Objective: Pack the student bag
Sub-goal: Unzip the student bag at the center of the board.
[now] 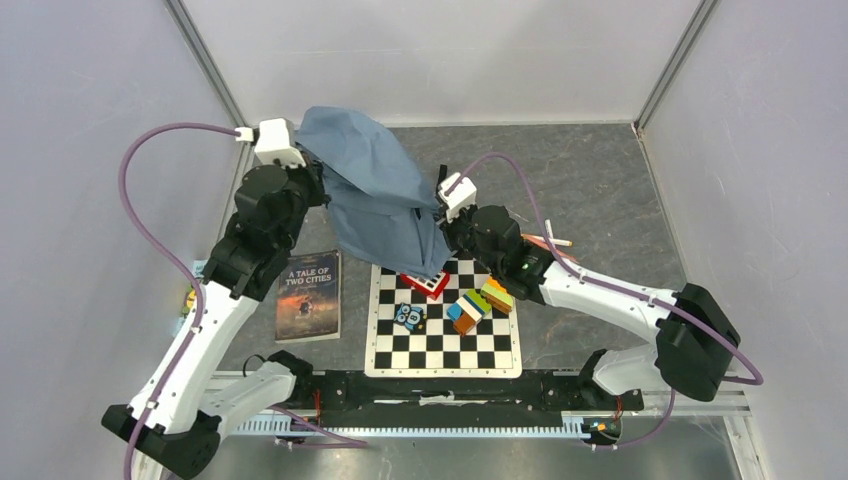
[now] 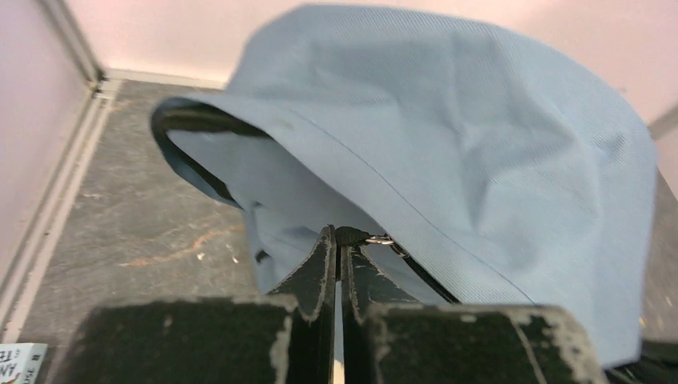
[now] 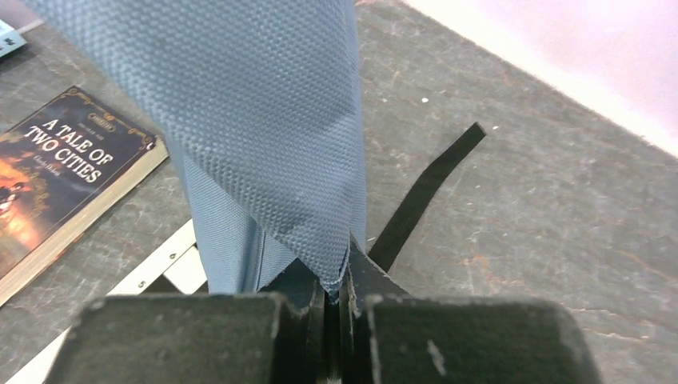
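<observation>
The student bag (image 1: 375,195), dusty-blue soft fabric, hangs lifted between my two grippers over the far edge of the chessboard (image 1: 443,345). My left gripper (image 2: 339,238) is shut on a black zipper tab with a small metal ring at the bag's (image 2: 448,136) black-trimmed edge. In the top view, this left gripper (image 1: 315,172) meets the bag's upper left side. My right gripper (image 3: 336,282) is shut on a pointed corner of the bag's (image 3: 256,120) fabric, at the bag's lower right in the top view (image 1: 446,222). A black strap (image 3: 424,192) trails on the table.
A book, "A Tale of Two Cities" (image 1: 310,295), lies left of the chessboard. On the board sit a red-and-white item (image 1: 425,284), coloured blocks (image 1: 480,303) and a small blue toy (image 1: 408,316). A pencil (image 1: 553,240) lies behind my right arm. Walls enclose the table.
</observation>
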`<move>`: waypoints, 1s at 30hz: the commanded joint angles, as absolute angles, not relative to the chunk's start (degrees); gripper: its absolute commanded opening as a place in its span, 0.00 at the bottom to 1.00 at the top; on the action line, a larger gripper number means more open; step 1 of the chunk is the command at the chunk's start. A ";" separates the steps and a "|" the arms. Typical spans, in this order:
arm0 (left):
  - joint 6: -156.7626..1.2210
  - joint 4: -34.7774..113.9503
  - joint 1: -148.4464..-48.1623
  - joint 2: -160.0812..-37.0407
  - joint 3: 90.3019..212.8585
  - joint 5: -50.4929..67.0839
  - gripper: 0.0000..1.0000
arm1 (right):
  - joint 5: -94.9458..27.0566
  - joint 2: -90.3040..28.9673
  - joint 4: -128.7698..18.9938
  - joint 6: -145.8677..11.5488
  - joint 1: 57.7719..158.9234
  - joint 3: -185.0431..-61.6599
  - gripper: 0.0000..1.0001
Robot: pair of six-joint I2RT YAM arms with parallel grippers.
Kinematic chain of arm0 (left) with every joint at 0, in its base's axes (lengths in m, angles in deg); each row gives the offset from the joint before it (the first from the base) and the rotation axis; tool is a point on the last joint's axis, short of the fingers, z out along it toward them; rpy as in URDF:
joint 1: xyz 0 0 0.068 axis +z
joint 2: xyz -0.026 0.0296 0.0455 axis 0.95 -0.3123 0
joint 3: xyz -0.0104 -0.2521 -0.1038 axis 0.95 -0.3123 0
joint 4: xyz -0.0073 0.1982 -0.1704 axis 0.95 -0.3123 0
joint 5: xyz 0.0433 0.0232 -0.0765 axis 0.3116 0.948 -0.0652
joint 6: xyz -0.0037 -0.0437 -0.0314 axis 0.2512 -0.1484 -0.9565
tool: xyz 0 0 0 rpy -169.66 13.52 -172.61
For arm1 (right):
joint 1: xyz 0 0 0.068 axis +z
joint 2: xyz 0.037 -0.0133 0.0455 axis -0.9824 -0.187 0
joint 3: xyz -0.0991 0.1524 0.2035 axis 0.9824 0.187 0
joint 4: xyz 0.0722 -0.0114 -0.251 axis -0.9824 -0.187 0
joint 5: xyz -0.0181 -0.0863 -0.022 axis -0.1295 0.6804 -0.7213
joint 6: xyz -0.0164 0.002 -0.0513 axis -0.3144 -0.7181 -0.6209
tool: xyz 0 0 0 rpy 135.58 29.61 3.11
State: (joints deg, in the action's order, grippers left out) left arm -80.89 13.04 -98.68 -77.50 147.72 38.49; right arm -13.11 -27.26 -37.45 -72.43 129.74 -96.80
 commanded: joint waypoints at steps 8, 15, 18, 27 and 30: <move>-76.08 34.97 -91.93 -74.36 136.46 39.44 0.02 | -6.75 -31.98 -38.78 -84.67 125.85 -107.91 0.00; -74.84 42.86 -92.01 -69.91 129.01 22.28 0.02 | -11.09 -36.65 -36.62 -85.61 120.96 -107.27 0.18; -74.87 43.05 -92.01 -69.76 129.20 18.24 0.02 | -12.95 -35.02 -41.22 -84.37 120.09 -108.16 0.77; -76.99 43.75 -92.01 -71.20 129.58 11.15 0.02 | -22.21 -17.11 -45.70 -84.75 120.09 -101.25 0.98; -77.73 43.71 -91.97 -71.56 129.68 10.53 0.02 | -35.26 -13.01 -48.38 -85.00 120.50 -102.51 0.98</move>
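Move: The left gripper already pinches the student bag's zip pull. The bag's middle lies about 9 cm to its right, 3 cm ahead and 12 cm lower, and the book some 12 cm back, 11 cm left and 35 cm down. The right gripper pinches the bag's corner. From this hand the bag's middle is roughly 10 cm left, 3 cm ahead and 3 cm up; the red toy lies 4 cm left, 7 cm back and 20 cm down. Keep the zip pull pinched and carry it a few centimetres left and forward, then swing the left gripper back right about 7 cm, turning clockwise and tipping the fingers up. Meanwhile push the right gripper forward about 8 cm, easing right, open it wide to let go of the bag's corner, then draw back and rise clear. ##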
